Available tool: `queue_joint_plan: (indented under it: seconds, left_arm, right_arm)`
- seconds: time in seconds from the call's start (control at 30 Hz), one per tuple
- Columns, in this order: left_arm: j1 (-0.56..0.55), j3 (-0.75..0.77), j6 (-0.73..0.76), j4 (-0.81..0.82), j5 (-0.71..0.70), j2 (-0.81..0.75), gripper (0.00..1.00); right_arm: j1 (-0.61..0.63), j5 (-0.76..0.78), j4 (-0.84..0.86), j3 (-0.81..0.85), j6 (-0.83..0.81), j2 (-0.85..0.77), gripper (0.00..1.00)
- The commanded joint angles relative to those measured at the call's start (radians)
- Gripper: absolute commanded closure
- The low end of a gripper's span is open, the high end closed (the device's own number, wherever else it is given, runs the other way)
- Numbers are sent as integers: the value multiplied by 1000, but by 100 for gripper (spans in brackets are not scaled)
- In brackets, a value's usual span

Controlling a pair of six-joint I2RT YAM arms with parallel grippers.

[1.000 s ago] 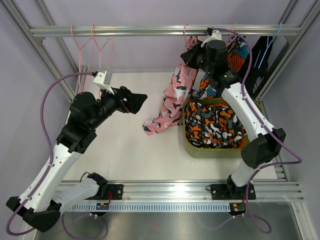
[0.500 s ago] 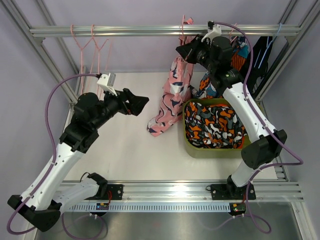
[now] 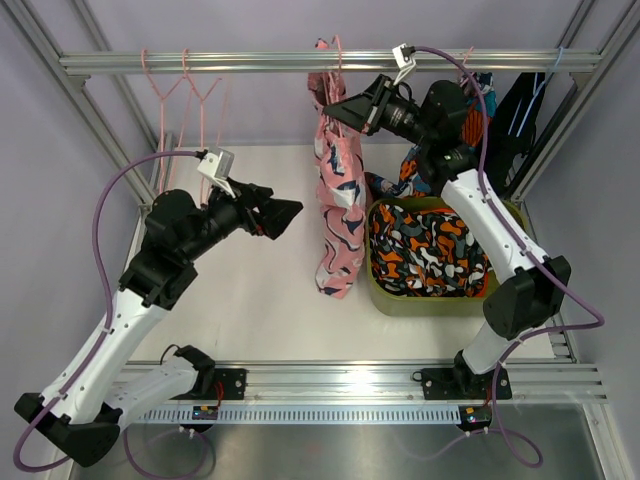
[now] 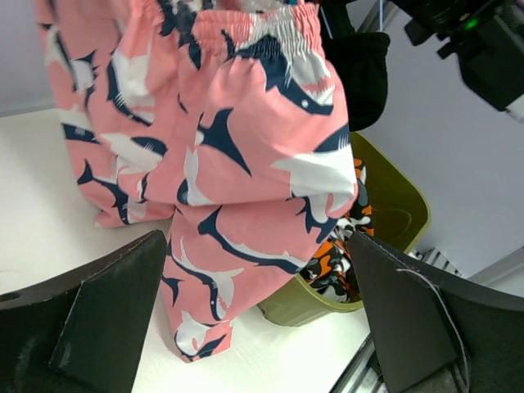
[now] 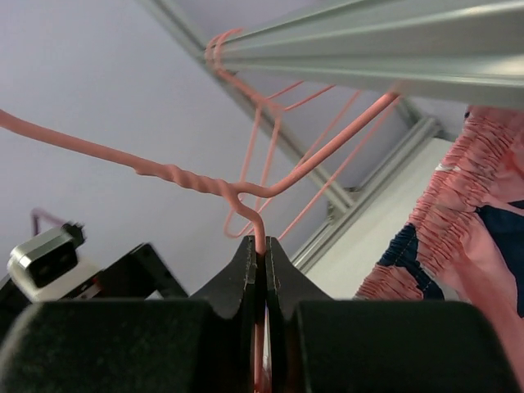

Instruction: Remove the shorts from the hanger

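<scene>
Pink shorts (image 3: 337, 190) with a navy-white shark print hang from a pink wire hanger (image 3: 327, 60) just below the top rail. My right gripper (image 3: 332, 107) is shut on the hanger's wire (image 5: 246, 196), pinched between its fingertips (image 5: 262, 250); the shorts' waistband (image 5: 479, 205) shows to its right. My left gripper (image 3: 289, 213) is open, level with the shorts and just left of them, not touching. In the left wrist view the shorts (image 4: 237, 139) fill the space ahead of the open gripper (image 4: 258, 327).
An olive bin (image 3: 395, 300) holds orange-black-white camouflage shorts (image 3: 430, 250), right of the pink pair. Empty pink hangers (image 3: 185, 90) hang at the rail's left. Teal-orange print shorts (image 3: 480, 100) and black shorts (image 3: 520, 110) hang at the right. Frame posts stand at both sides.
My right gripper has carried the hanger and pink shorts leftward along the rail; the shorts now hang straight down off the table. The left gripper edged slightly right.
</scene>
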Motion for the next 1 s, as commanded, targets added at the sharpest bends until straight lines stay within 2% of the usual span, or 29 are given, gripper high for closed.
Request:
queue_joint_plan:
  seconds: [0.0, 0.1, 0.2, 0.33, 0.53, 0.67, 0.77, 0.97]
  left_arm:
    - [-5, -2, -10, 91, 60, -19, 1]
    - [-5, 12, -17, 62, -13, -30, 1]
    - [-5, 32, -23, -17, -179, -51, 1]
    - [-5, 33, 3, -57, -309, -70, 1]
    - [-5, 93, 23, -110, -402, -9, 3]
    - [-5, 121, -1, -126, -454, 44, 11]
    - [-3, 144, -17, -155, -463, 102, 14]
    - [11, 214, -36, -179, -495, 191, 33]
  right_arm:
    - [25, -226, 345, -28, 85, -32, 100]
    - [30, -345, 444, -74, 147, -29, 100]
    - [35, -424, 444, -116, 139, -33, 100]
    - [36, -524, 426, -183, 98, -61, 100]
    - [54, -578, 336, -352, -27, -178, 100]
    - [70, -578, 254, -416, -123, -251, 100]
    - [73, -583, 233, -429, -140, -268, 100]
    - [85, -596, 193, -461, -184, -311, 100]
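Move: In the right hand's closed fingers is the hanger with the pink shorts, whose middle is about 19 cm below and 2 cm right of it. The open left gripper lies roughly 16 cm back, 6 cm left and 8 cm lower; the rod is 6 cm ahead and 7 cm above, the blue-orange shorts 5 cm ahead and 24 cm right, 15 cm lower. From the left hand, the pink shorts are about 15 cm ahead, 11 cm right and 11 cm below. Keeping its pinch on the hanger, the right hand draws back about 17 cm from the rod and sinks some 6 cm, swinging counter-clockwise until its fingers point left. The left hand first shifts 5 cm left, turning some 25 degrees counter-clockwise, then reaches 7 cm forward and slightly down to the pink shorts' near-left side, its fingers starting to close. ##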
